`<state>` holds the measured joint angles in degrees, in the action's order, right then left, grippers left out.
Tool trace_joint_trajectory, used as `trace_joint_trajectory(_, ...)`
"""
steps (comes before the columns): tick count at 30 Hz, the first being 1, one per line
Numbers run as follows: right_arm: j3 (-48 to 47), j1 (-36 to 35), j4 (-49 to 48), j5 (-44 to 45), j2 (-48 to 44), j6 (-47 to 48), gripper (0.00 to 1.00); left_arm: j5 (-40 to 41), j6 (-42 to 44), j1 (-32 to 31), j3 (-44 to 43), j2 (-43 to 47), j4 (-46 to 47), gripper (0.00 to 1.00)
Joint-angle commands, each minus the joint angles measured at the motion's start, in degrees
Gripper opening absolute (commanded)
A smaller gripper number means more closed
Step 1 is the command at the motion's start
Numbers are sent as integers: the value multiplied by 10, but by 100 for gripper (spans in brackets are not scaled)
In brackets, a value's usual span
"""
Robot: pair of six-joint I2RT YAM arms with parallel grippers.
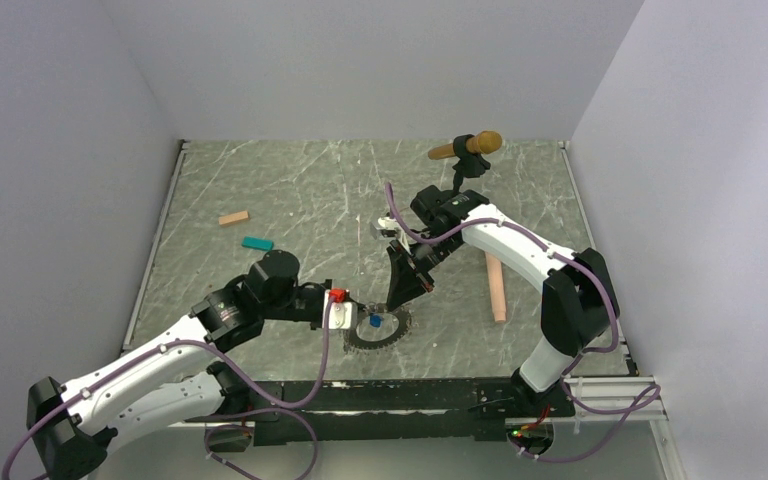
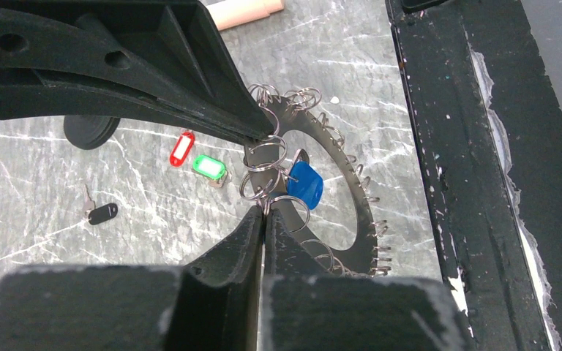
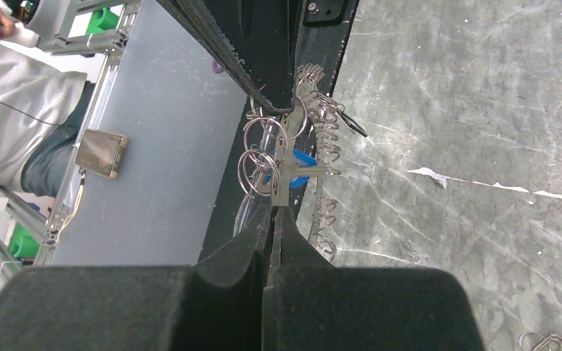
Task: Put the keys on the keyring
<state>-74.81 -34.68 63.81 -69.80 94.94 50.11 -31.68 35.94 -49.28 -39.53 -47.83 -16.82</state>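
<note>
The keyring point(image 2: 351, 212) is a dark loop edged with many small metal rings, held up in the air near the table's front edge point(image 1: 385, 335). My left gripper point(image 2: 263, 208) is shut, pinching one of those small rings at the loop's inner side. My right gripper point(image 3: 272, 208) is shut on the keyring's flat metal band, and its tips come down from above against the same cluster of rings point(image 2: 263, 135). The blue tag point(image 2: 305, 183) hangs over the loop. A red-tagged key point(image 2: 181, 148) and a green-tagged key point(image 2: 208, 167) lie loose on the table beside it.
A small black fob point(image 2: 102, 213) and a black disc point(image 2: 91, 131) lie left of the tags. Farther off are a wooden stick point(image 1: 497, 285), a tan block point(image 1: 233, 217), a teal block point(image 1: 257, 243) and a black stand with a wooden piece point(image 1: 470, 148). The black front rail point(image 2: 454, 146) runs close by.
</note>
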Motion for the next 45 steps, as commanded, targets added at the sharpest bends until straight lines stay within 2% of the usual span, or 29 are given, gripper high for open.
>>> trace_joint_trajectory(1,-6,1,9,-37,-12,14,0,-13,-19,8,17,29,38,14)
trace_joint_trajectory(5,-8,1,12,-39,-10,15,0,-10,-13,13,17,34,24,25)
trace_joint_trajectory(14,-11,0,16,-40,-5,19,0,-10,3,20,-9,42,0,37)
trace_joint_trajectory(28,-11,1,18,-41,-3,21,0,-81,18,16,-96,1,-46,40)
trace_joint_trajectory(35,-12,1,20,-40,-1,23,0,-46,9,-23,-83,-17,-16,44)
trace_joint_trajectory(45,-13,0,20,-40,0,23,0,77,15,-84,-74,-44,2,50)
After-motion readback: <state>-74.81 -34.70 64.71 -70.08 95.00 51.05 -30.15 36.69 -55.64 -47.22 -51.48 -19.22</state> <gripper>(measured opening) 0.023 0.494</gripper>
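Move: The cluster of small rings on the keyring's rim sits right at the left fingertips, its middle about 2 cm to their right and 1 cm lower. The blue key hangs about 2 cm back, 2 cm right and 3 cm below that hand; the green key lies on the table roughly 10 cm ahead, 6 cm right and 18 cm down. From the right hand, pinching the rim, the small rings are some 3 cm to the left, level with it. Leftward by barely 1 cm at first, the left hand opens its fingertips off a small ring, lifts about 5 cm straight up clear of the rim, then comes down a couple of centimetres while shifting some 3 cm right and 2 cm back over the small rings, fingers still spreading to about half open. The right hand holds the keyring still with shut fingers. ##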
